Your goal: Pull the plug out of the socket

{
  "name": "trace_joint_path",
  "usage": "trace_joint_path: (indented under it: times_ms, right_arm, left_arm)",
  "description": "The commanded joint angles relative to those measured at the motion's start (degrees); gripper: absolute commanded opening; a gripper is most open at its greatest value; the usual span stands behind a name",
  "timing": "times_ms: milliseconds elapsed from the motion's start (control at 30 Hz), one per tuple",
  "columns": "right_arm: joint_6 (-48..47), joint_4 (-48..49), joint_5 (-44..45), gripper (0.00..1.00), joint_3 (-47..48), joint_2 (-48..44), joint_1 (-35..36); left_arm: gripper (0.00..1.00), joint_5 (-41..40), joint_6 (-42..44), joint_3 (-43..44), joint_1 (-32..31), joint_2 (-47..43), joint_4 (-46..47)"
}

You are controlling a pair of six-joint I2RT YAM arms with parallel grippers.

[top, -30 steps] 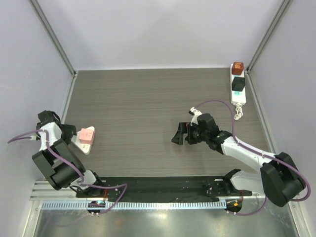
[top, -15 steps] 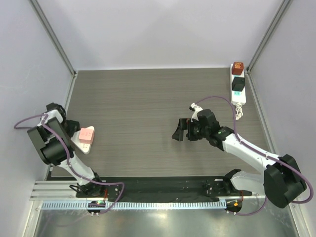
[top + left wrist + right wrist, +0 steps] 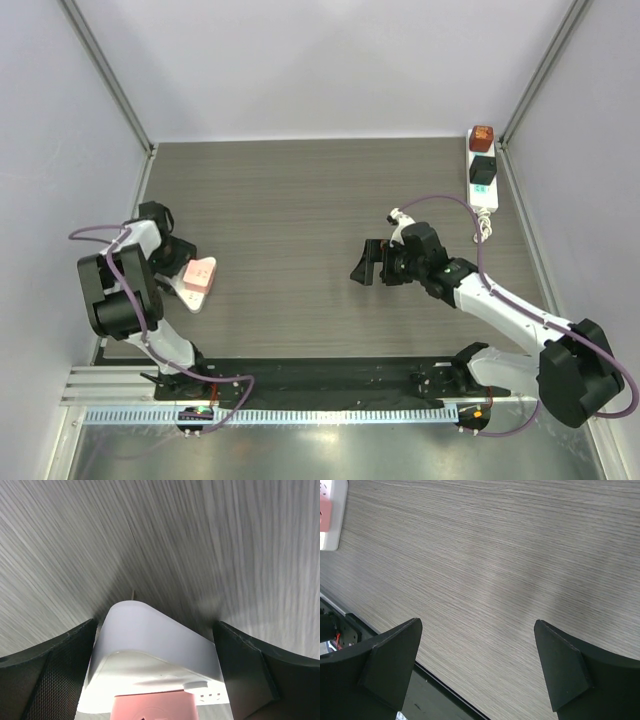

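The socket (image 3: 483, 170), a long white power strip, lies at the far right edge of the table with its knotted cord (image 3: 484, 227) trailing toward me. Two plugs sit in it, a red-brown one (image 3: 482, 135) at the far end and a black one (image 3: 483, 170) in front of it. My right gripper (image 3: 368, 263) (image 3: 477, 622) hovers open over bare table at mid-table, well short of the strip. My left gripper (image 3: 182, 264) (image 3: 155, 625) is open at the far left, its fingers straddling a white triangular plate (image 3: 150, 635) that carries a pink block (image 3: 200, 273).
The grey wood-grain table (image 3: 300, 200) is walled on three sides, with metal posts (image 3: 108, 80) at the back corners. A black rail (image 3: 320, 375) runs along the near edge, also seen in the right wrist view as a black rail (image 3: 350, 630). The plate's corner (image 3: 332, 515) shows there too.
My left wrist has swung down and to the right, and the white plate with its pink block has slid right with it. The right arm has barely shifted.
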Motion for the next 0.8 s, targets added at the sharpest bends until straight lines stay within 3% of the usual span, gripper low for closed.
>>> trace_joint_path:
  times_ms: [0,367,500,633,767]
  right_arm:
    - [0.29,0.76,1.08,1.0,-0.41,-1.14,0.09]
    - [-1.73,1.29,-1.46,1.0,0.12,1.76,0.35]
    - [-2.87,1.9,-1.82,1.0,0.29,2.2,2.19]
    - [-3.49,1.56,0.9,1.0,1.52,3.16,5.79]
    - [-3.05,0.77,5.9,1.0,3.89,4.57,10.01]
  left_arm:
    - [1.0,2.7,-2.33,-3.65,-3.62,-2.4,-0.54]
    - [0.97,6.92,-7.87,-13.33,-16.28,-15.66,1.22]
    - [0.98,9.12,-5.94,-13.51,-16.9,-19.09,0.7]
    - [1.0,4.21,-2.87,-9.92,-16.82,-24.1,-1.41]
    - [1.0,5.59,0.21,-5.61,-13.05,-25.35,-5.01]
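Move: The left gripper is low over the table, fingers spread and pointing down around the near edge of the triangular white socket. The pink plug seated in it lies about 6 cm to the gripper's right, 1 cm back and perhaps 2 cm higher. The socket's middle is some 5 cm right and 4 cm back. From the right hand, the plug is roughly 45 cm left, 2 cm ahead and 7 cm below. Sweep the left gripper about 11 cm right and 4 cm back, staying low and wide open, so its fingers keep pushing the socket along the table while the wrist turns slightly clockwise. Then lift it some 5 cm, easing forward, with the fingers swinging forward, to come clear of the socket. Meanwhile shift the open right gripper a few centimetres back, left and down. ##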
